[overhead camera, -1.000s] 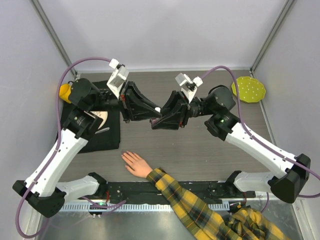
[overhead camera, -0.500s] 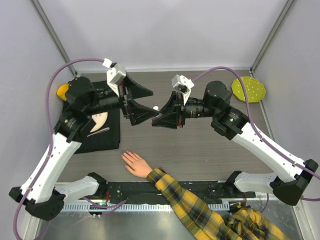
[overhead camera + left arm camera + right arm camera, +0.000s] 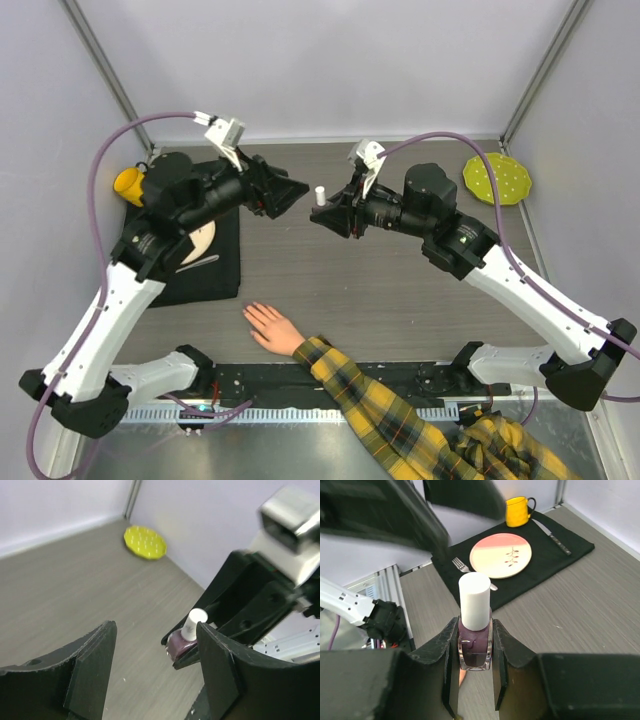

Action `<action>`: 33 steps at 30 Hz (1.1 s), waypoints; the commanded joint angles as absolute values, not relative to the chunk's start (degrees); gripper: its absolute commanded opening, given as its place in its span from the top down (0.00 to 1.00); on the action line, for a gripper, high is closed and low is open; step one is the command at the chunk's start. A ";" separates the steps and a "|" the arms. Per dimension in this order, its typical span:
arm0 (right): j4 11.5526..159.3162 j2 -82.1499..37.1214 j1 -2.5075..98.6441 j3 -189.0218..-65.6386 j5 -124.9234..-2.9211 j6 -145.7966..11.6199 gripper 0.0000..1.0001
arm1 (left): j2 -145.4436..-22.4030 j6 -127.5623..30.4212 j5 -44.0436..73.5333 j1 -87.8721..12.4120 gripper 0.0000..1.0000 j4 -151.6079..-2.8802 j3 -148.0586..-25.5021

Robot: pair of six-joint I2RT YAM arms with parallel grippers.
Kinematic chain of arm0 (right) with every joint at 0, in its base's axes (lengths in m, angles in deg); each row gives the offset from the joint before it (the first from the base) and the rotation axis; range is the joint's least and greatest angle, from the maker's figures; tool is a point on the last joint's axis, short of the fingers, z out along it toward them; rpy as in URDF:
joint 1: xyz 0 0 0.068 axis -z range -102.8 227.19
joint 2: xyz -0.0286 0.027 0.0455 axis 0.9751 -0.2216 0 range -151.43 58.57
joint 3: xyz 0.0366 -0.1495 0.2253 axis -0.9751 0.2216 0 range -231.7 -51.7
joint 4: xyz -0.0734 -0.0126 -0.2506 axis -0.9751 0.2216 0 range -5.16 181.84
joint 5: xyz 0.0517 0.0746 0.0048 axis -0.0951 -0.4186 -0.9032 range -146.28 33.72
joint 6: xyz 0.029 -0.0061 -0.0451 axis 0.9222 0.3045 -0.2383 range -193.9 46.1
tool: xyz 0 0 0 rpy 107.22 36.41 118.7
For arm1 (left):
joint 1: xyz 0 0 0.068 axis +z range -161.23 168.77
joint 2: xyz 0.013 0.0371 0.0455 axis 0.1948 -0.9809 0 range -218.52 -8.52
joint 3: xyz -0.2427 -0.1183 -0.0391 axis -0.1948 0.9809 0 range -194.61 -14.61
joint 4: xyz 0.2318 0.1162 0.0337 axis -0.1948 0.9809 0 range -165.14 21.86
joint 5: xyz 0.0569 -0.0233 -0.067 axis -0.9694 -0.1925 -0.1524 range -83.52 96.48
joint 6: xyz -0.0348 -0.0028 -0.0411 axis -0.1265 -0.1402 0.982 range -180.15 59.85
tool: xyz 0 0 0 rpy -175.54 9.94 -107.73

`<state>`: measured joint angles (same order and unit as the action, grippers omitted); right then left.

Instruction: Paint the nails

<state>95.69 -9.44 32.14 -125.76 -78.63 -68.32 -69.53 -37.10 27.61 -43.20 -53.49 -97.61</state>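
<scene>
A small purple polish bottle with a white cap stands upright between my right gripper's fingers, which are shut on its glass sides. From above, the cap shows just past the right gripper, over the middle of the table. My left gripper is open and empty, a short way left of the bottle, with its fingers apart from it. The pale hand lies flat near the front edge with fingers spread, at the end of a plaid sleeve. Its nails are too small to make out.
A black mat at the left carries a pink-and-cream plate and cutlery. A yellow mug stands at the mat's far corner. A yellow-green dotted disc lies at the back right. Grey walls close in the table.
My left gripper, shut by the bottle's cap a second ago, has opened and drawn back left. The right gripper has swung the bottle toward the back; the cap stays on.
</scene>
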 commanded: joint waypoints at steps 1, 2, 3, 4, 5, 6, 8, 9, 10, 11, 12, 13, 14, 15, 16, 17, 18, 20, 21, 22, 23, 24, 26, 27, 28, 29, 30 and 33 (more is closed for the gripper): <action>93.80 -9.37 31.84 -127.81 -74.56 -69.86 0.99 | -69.86 -34.57 23.55 -46.12 0.32 -57.11 -95.65; 93.89 -9.29 31.84 -127.72 -74.56 -69.86 0.99 | -69.95 -35.01 22.58 -47.95 0.33 -57.47 -95.65; 93.98 -9.37 31.84 -127.81 -74.39 -69.86 0.99 | -70.13 -35.54 21.52 -48.93 0.33 -57.47 -95.82; 93.89 -9.37 31.84 -127.72 -74.47 -69.77 0.99 | -70.30 -36.67 20.64 -49.81 0.33 -57.65 -96.08; 93.98 -9.37 31.84 -127.81 -74.47 -69.86 0.99 | -70.65 -37.21 19.15 -51.29 0.33 -57.65 -96.26; 93.98 -9.55 31.84 -127.81 -74.47 -69.86 0.99 | -70.92 -37.56 18.53 -52.00 0.33 -57.74 -96.35; 93.98 -9.64 31.84 -127.81 -74.48 -69.95 0.99 | -71.36 -38.44 17.56 -53.50 0.33 -57.65 -96.79; 93.98 -9.55 31.84 -127.90 -74.56 -69.95 0.99 | -71.88 -38.70 17.04 -53.94 0.33 -57.65 -96.88; 93.98 -9.46 31.84 -127.81 -74.65 -69.86 0.99 | -72.15 -38.97 16.07 -54.47 0.33 -57.30 -97.22; 93.81 -9.46 31.84 -127.81 -74.65 -69.86 0.99 | -72.50 -39.66 15.37 -55.43 0.33 -56.60 -97.49; 93.80 -9.37 31.84 -127.81 -74.74 -69.95 0.99 | -73.20 -40.11 14.40 -55.79 0.34 -56.07 -97.75; 93.80 -9.20 31.84 -127.72 -74.74 -69.77 0.99 | -73.64 -40.46 14.05 -56.23 0.40 -55.63 -98.45; 93.63 -9.02 31.84 -127.72 -74.65 -69.95 0.99 | -74.08 -41.07 13.87 -56.84 0.43 -54.67 -98.89; 93.63 -8.93 31.84 -127.72 -74.56 -69.95 0.99 | -74.61 -41.34 13.43 -57.02 0.45 -54.31 -99.25; 93.54 -8.85 31.84 -127.72 -74.39 -70.03 0.99 | -74.87 -41.60 13.17 -57.28 0.46 -53.96 -99.68; 93.54 -8.76 31.76 -127.72 -74.39 -69.95 0.99 | -75.05 -41.78 12.90 -57.46 0.47 -53.61 -99.78; 93.45 -8.76 31.76 -127.72 -74.39 -69.77 0.99 | -75.31 -42.13 12.90 -57.64 0.48 -53.26 -99.78; 93.02 -8.58 31.84 -127.72 -74.65 -69.69 0.99 | -75.66 -42.39 12.81 -57.81 0.53 -52.73 -99.95; 92.93 -8.41 31.84 -127.72 -74.74 -69.60 0.99 | -75.75 -42.57 12.81 -57.81 0.55 -52.38 -100.04; 92.84 -8.32 31.84 -127.55 -74.74 -69.51 0.99 | -75.93 -42.57 12.99 -57.90 0.59 -52.12 -100.13; 92.49 -8.32 31.84 -127.55 -74.74 -69.51 0.99 | -76.02 -42.57 12.99 -57.90 0.62 -51.85 -100.22; 92.49 -8.23 31.84 -127.46 -74.74 -69.33 0.99 | -76.10 -42.57 13.07 -57.81 0.73 -51.33 -100.30; 92.40 -8.23 31.93 -127.55 -74.83 -69.42 0.99 | -75.93 -42.66 14.39 -57.90 0.86 -51.15 -100.13; 92.40 -8.06 31.84 -127.63 -75.00 -69.33 0.99 | -75.93 -43.27 15.70 -57.90 0.92 -51.15 -99.87; 92.31 -7.97 31.84 -127.55 -75.52 -69.51 0.99 | -75.84 -43.97 17.45 -57.81 0.99 -50.97 -99.87; 92.14 -7.88 31.93 -127.55 -76.23 -69.68 0.99 | -75.67 -45.28 25.82 -57.73 1.00 -50.97 -100.04; 91.96 -7.53 31.84 -127.37 -80.41 -69.95 0.99 | -75.32 -46.95 32.69 -57.72 1.00 -51.32 -99.43; 90.30 -7.44 31.84 -126.58 -110.23 -70.75 0.99 | -72.25 -51.28 65.39 -56.68 1.00 -59.46 -94.36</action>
<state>97.31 -9.16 32.31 -125.74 -79.35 -69.63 -75.74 -46.00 23.78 -55.94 -52.44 -98.07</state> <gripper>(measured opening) 0.300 0.208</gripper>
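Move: The white cap of the nail polish is about 6 cm to the left hand's right, 2 cm back and some 4 cm lower. The bottle hangs just under the cap, 7 cm below the left hand, in the right fingers; the cap stands about 3 cm straight above the right hand. The dummy hand lies on the table about 12 cm back, 6 cm left and some 40 cm below the left hand. Left hand goes right about 6 cm, also down 4, and pinches the cap while right holds the bottle. ##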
